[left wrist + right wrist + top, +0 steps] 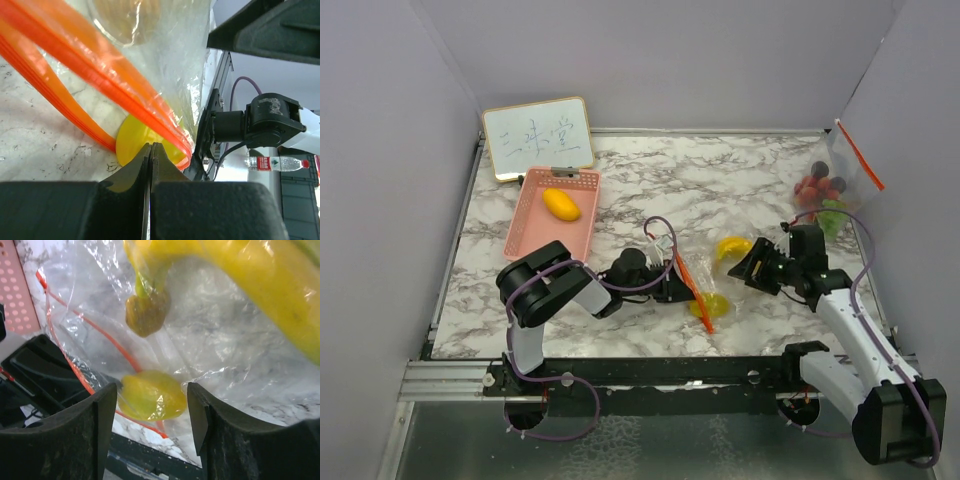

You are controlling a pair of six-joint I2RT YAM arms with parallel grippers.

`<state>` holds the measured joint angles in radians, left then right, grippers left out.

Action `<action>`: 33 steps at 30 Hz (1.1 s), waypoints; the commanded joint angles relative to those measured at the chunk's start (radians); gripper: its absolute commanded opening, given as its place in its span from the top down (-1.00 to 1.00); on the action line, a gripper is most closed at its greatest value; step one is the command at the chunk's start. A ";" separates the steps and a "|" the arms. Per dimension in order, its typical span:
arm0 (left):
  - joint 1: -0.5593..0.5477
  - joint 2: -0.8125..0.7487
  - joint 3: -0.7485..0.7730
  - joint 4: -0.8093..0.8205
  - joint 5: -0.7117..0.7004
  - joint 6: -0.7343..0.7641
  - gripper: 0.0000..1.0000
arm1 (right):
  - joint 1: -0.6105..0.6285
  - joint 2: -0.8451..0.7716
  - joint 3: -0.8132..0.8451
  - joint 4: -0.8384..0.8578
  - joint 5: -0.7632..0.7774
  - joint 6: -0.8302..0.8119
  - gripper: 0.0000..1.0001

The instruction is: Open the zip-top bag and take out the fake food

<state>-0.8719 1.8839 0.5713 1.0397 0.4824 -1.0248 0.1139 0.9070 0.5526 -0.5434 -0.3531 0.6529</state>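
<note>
The clear zip-top bag (698, 268) with an orange zip lies on the marble between my two grippers. Inside it are a yellow banana (732, 246) and a yellow lemon (712, 305). My left gripper (675, 287) is shut at the bag's zip edge. In the left wrist view its tips (151, 146) meet just under the orange zip strip (100, 75), with the lemon (132, 145) behind them. My right gripper (752, 268) stands open over the bag's other side. In the right wrist view, the lemon (150, 397) shows through the film between its fingers, with the banana (260, 290) above.
A second zip bag (842, 165) holding red berries (812, 185) and green bits leans on the right wall. The pink basket (532, 228) at the left holds an orange-yellow piece (561, 204). A small whiteboard (538, 137) stands behind it.
</note>
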 commanded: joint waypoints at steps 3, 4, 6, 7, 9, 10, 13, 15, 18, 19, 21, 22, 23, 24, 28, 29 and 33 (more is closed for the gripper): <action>0.002 -0.037 0.031 -0.079 -0.010 0.078 0.82 | 0.000 -0.067 -0.085 -0.017 -0.197 0.012 0.06; 0.002 -0.040 0.032 -0.087 -0.016 0.085 0.77 | -0.001 -0.075 -0.105 0.008 -0.208 0.033 0.17; 0.002 -0.051 0.032 -0.104 -0.027 0.100 0.64 | 0.000 -0.078 -0.159 0.067 -0.230 0.061 0.41; 0.001 -0.059 0.032 -0.109 -0.028 0.108 0.52 | -0.001 -0.068 -0.182 0.093 -0.242 0.074 0.52; 0.002 -0.075 0.030 -0.133 -0.033 0.125 0.38 | 0.000 -0.041 -0.217 0.135 -0.262 0.090 0.66; 0.002 -0.086 0.032 -0.156 -0.040 0.139 0.33 | 0.000 -0.026 -0.230 0.150 -0.268 0.095 0.72; 0.001 -0.115 0.037 -0.219 -0.064 0.173 0.17 | 0.000 0.005 -0.250 0.177 -0.258 0.092 0.80; 0.002 -0.129 0.039 -0.241 -0.072 0.187 0.06 | 0.000 0.022 -0.260 0.198 -0.253 0.090 0.81; 0.002 -0.133 0.042 -0.254 -0.074 0.197 -0.03 | 0.000 0.053 -0.276 0.245 -0.265 0.097 0.81; 0.001 -0.132 0.040 -0.253 -0.074 0.197 -0.04 | 0.000 0.065 -0.282 0.265 -0.273 0.102 0.81; 0.001 -0.137 0.027 -0.250 -0.077 0.194 -0.05 | -0.001 0.089 -0.293 0.306 -0.296 0.112 0.82; 0.001 -0.141 0.018 -0.248 -0.079 0.191 -0.05 | 0.000 0.099 -0.296 0.322 -0.305 0.116 0.82; 0.001 -0.145 0.006 -0.245 -0.081 0.186 -0.05 | 0.000 0.107 -0.298 0.340 -0.312 0.119 0.82; 0.002 -0.151 -0.006 -0.244 -0.085 0.180 -0.06 | 0.000 0.115 -0.301 0.357 -0.317 0.123 0.82; -0.011 -0.165 -0.059 -0.232 -0.100 0.150 -0.29 | -0.001 0.154 -0.313 0.423 -0.338 0.139 0.82; -0.016 -0.167 -0.075 -0.217 -0.105 0.135 -0.32 | 0.000 0.163 -0.315 0.435 -0.342 0.140 0.82; -0.033 -0.160 -0.111 -0.174 -0.107 0.104 -0.34 | 0.000 0.185 -0.307 0.445 -0.327 0.126 0.82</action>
<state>-0.8841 1.7329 0.4988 0.8303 0.3996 -0.8883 0.1139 1.0695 0.2562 -0.1486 -0.6537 0.7681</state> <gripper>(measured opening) 0.667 0.092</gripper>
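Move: The yellow fruit in the bag's mouth lies about 5 cm right, 2 cm back and 3 cm below the left hand's shut fingertips; the orange zip strip crosses about 2 cm to their right, level with them and 1 cm higher. From the right hand, the fruit is some 7 cm left, 5 cm back and 6 cm down. The banana is about 8 cm ahead of the right hand, 2 cm to its left and 7 cm below. The yellow fruit is worked from the bag side by the right hand, which shuts, swings back and about 6 cm down, then shifts left against the film beside it, rolling some 15 degrees. The left fingers meanwhile open about two thirds at the mouth, tilting slightly, then draw roughly 3 cm left and a little down and back. ##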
